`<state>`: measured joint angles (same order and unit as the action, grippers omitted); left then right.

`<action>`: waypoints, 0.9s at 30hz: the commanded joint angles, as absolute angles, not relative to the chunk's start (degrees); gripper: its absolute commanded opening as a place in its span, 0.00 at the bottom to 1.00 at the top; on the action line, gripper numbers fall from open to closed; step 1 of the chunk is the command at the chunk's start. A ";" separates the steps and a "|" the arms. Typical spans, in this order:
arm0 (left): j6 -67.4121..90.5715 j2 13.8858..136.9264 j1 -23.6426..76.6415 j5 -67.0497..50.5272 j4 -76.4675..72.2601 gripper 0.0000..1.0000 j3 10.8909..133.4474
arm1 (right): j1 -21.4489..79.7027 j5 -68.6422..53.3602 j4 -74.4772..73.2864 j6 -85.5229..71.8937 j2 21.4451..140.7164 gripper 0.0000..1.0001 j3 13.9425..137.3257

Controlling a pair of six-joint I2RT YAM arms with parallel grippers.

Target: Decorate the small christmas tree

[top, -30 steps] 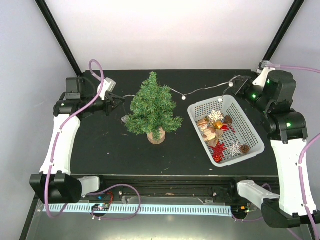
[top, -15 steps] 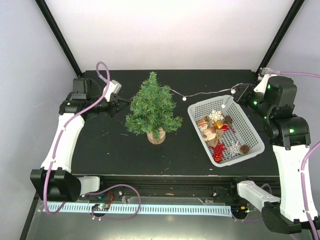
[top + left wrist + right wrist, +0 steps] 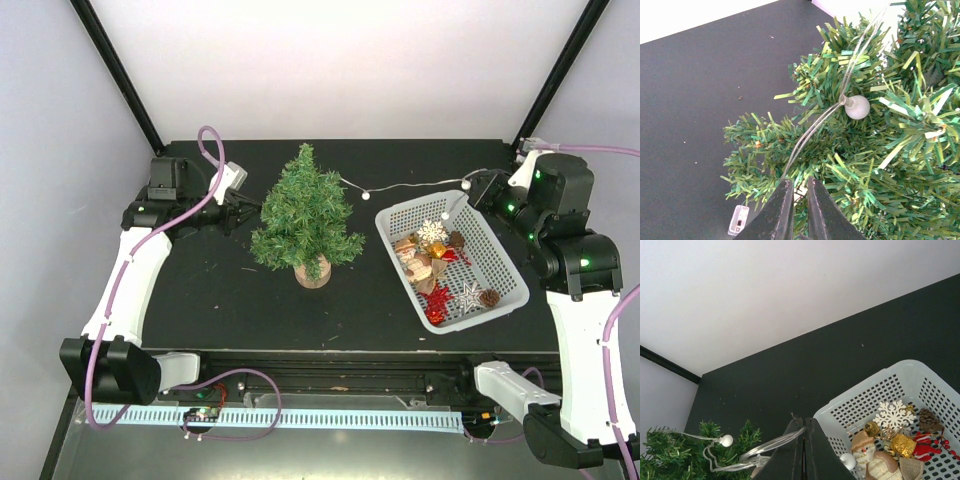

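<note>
The small christmas tree stands upright on its wooden stump at mid-table. A clear light string with white bulbs runs from its upper branches across to the right. My left gripper presses into the tree's left branches. In the left wrist view its jaws stand a narrow slit apart, and the light string meets the left fingertip below a bulb. My right gripper hovers over the basket's far corner. In the right wrist view it is shut on the light string.
A white mesh basket right of the tree holds a snowflake, red stars, pine cones and a snowman. A small white plastic piece of the light string hangs by the tree's left branches. Black frame posts rise at both back corners.
My left gripper has pushed right into the branches and its jaws have parted slightly. The right gripper has shifted a little with the string, and the bulb near the basket hangs lower.
</note>
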<state>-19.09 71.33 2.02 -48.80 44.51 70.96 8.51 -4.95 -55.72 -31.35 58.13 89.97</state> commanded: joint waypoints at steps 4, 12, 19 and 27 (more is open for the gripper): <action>-19.32 69.58 2.03 -43.14 44.32 0.19 75.14 | 8.45 -3.04 -59.46 -29.73 58.69 0.01 91.63; -19.32 65.86 0.92 -40.63 46.16 0.36 83.40 | 16.94 1.92 -66.19 -32.24 55.68 0.01 86.74; -17.45 65.78 1.16 -44.23 50.80 0.50 94.86 | 36.60 11.96 -71.88 -37.77 57.87 0.01 86.92; -21.15 64.13 7.82 -49.02 59.00 0.51 100.53 | 56.53 18.51 -76.89 -42.17 66.30 0.01 92.26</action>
<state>-18.46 65.71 3.92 -45.39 51.96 99.09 48.99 12.78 -73.08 -39.31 61.76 87.35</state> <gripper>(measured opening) 0.508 0.015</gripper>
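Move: The tree is what both hands work on: its middle is about 10 cm to the right of my left hand, some 4 cm ahead and 11 cm lower. From my right hand, which holds the light string, it lies roughly 27 cm left, 8 cm ahead and 23 cm down. The basket sits about 9 cm ahead of my right hand and 4 cm to its right, 37 cm below, with the red star almost straight under that hand. My left fingers open to about half and let go of the light string beside the tree; that hand then climbs nearly 20 cm, tilting up some 25 degrees and easing back. Meanwhile my right hand keeps its pinch and brings the string left, down and back, roughly 17 cm in all, turning counter-clockwise and tipping down as it nears the tree's near right side. ##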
